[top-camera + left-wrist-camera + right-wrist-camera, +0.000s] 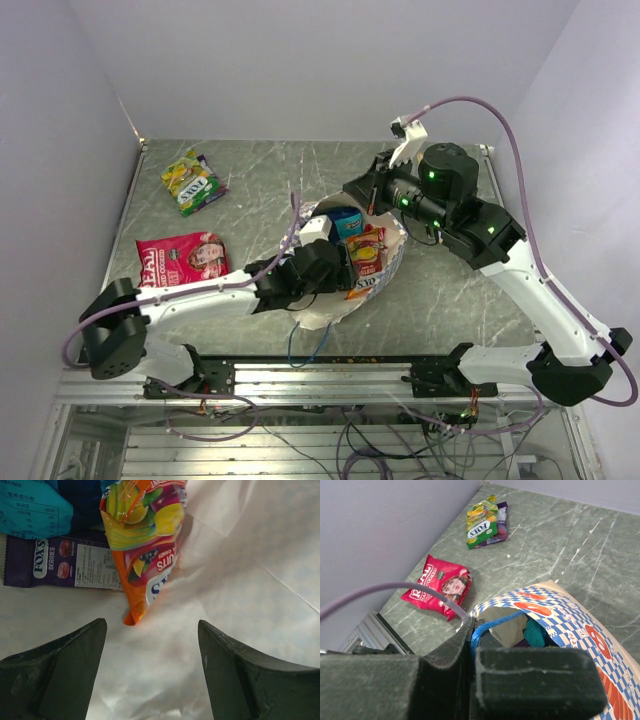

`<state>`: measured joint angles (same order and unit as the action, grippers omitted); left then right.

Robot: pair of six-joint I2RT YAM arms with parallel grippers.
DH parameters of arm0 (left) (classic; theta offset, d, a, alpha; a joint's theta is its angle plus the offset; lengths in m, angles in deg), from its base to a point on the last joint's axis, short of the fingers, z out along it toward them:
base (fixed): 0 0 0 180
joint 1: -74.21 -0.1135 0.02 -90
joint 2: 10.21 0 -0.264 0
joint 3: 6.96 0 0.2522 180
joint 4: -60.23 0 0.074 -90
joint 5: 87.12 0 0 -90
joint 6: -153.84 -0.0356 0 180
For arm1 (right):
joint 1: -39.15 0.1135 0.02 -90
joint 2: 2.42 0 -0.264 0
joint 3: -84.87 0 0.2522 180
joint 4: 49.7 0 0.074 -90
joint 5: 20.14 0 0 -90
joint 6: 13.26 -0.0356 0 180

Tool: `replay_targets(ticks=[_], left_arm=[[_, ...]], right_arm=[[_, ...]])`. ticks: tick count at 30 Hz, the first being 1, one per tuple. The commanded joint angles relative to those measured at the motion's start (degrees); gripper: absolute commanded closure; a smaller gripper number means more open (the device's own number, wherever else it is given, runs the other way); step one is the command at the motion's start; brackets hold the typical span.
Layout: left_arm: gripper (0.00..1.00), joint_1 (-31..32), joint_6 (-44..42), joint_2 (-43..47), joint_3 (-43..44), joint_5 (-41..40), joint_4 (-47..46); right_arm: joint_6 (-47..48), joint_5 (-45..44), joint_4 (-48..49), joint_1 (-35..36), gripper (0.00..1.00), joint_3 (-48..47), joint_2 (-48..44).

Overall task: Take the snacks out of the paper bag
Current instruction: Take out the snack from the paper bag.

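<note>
The paper bag (pixel 385 268) lies on its side mid-table, its mouth held up. My right gripper (pixel 472 645) is shut on the bag's blue string handle (pixel 492 625) at the upper rim (pixel 375 200). My left gripper (pixel 152 630) reaches into the bag (pixel 335 265), open, with nothing between its fingers. Just ahead of it on the cream lining (pixel 250 580) stands an orange fruit-candy packet (pixel 145 545), beside a purple berries packet (pixel 65 565) and a blue packet (pixel 35 510). Three snacks lie outside on the table: a red packet (pixel 183 258), a yellow-green packet (pixel 193 182) and a purple packet.
The loose packets lie at the table's left, close to the left wall (pixel 60 150). In the right wrist view a purple packet (pixel 501 522) shows under the yellow-green one (pixel 481 522). A metal rail (pixel 320 375) runs along the near edge.
</note>
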<state>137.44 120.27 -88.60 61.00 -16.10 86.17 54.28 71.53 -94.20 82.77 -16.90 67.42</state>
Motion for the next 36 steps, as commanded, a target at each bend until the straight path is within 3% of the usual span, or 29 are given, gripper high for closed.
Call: replay_targets(ticks=[1, 5, 11, 15, 20, 23, 28, 36], left_arm=[[0.16, 0.3, 1.6, -5.7, -1.5, -3.8, -8.2], [0.16, 0.3, -0.6, -11.1, -1.2, -3.0, -15.1], [0.23, 0.0, -5.2, -19.1, 5.2, -3.5, -12.9], [0.44, -0.2, -7.9, -19.7, 7.6, -3.9, -11.2], [0.82, -0.8, -10.6, -15.4, 9.6, -3.4, -7.9], [0.93, -1.1, -11.5, -12.4, 12.0, -2.9, -3.2], [0.93, -1.2, -11.8, -5.2, 15.0, 1.3, 5.1], [0.93, -1.4, -11.2, 6.0, 16.1, 9.7, 10.9]], right_arm=[[-0.5, 1.3, 5.4, 0.4, 1.00, -1.1, -2.3], [-0.4, 2.3, 4.5, 0.4, 1.00, -2.4, -2.0], [-1.1, 1.9, 3.6, 0.4, 1.00, -2.7, -3.3], [-0.9, 1.7, 1.9, 0.3, 1.00, -3.7, -3.9], [-1.2, 0.3, 2.0, 0.4, 1.00, -2.3, -5.6], [-1.4, -0.2, 2.5, 0.4, 1.00, -0.9, -6.3], [-1.3, -1.9, 4.6, 0.3, 1.00, 1.9, -7.4], [-0.8, -1.4, 6.6, 0.3, 1.00, 0.8, -4.9]])
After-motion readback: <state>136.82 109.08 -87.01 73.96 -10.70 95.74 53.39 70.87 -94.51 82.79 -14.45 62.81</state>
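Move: The left hand is inside the paper bag, open. The orange candy bag lies about 8 cm ahead of it, 5 cm to its right and 7 cm below, its narrow end nearest the fingers. The purple pack is 6 cm to the left of the candy bag and a bit lower; the blue snack lies 5 cm beyond the candy bag and 5 cm to its left. From the right hand, the candy bag is some 28 cm below, about 2 cm ahead and 4 cm right. The left hand sinks about 9 cm deeper into the paper bag, easing right and a little forward, and its wide-open fingers close at the bottom on the narrow lower end of the orange candy bag, then it turns and lifts some 15 cm, coming back and left as it rises. Meanwhile the right hand keeps its grip on the blue handle at the rim and draws about 2 cm back and to the right. ##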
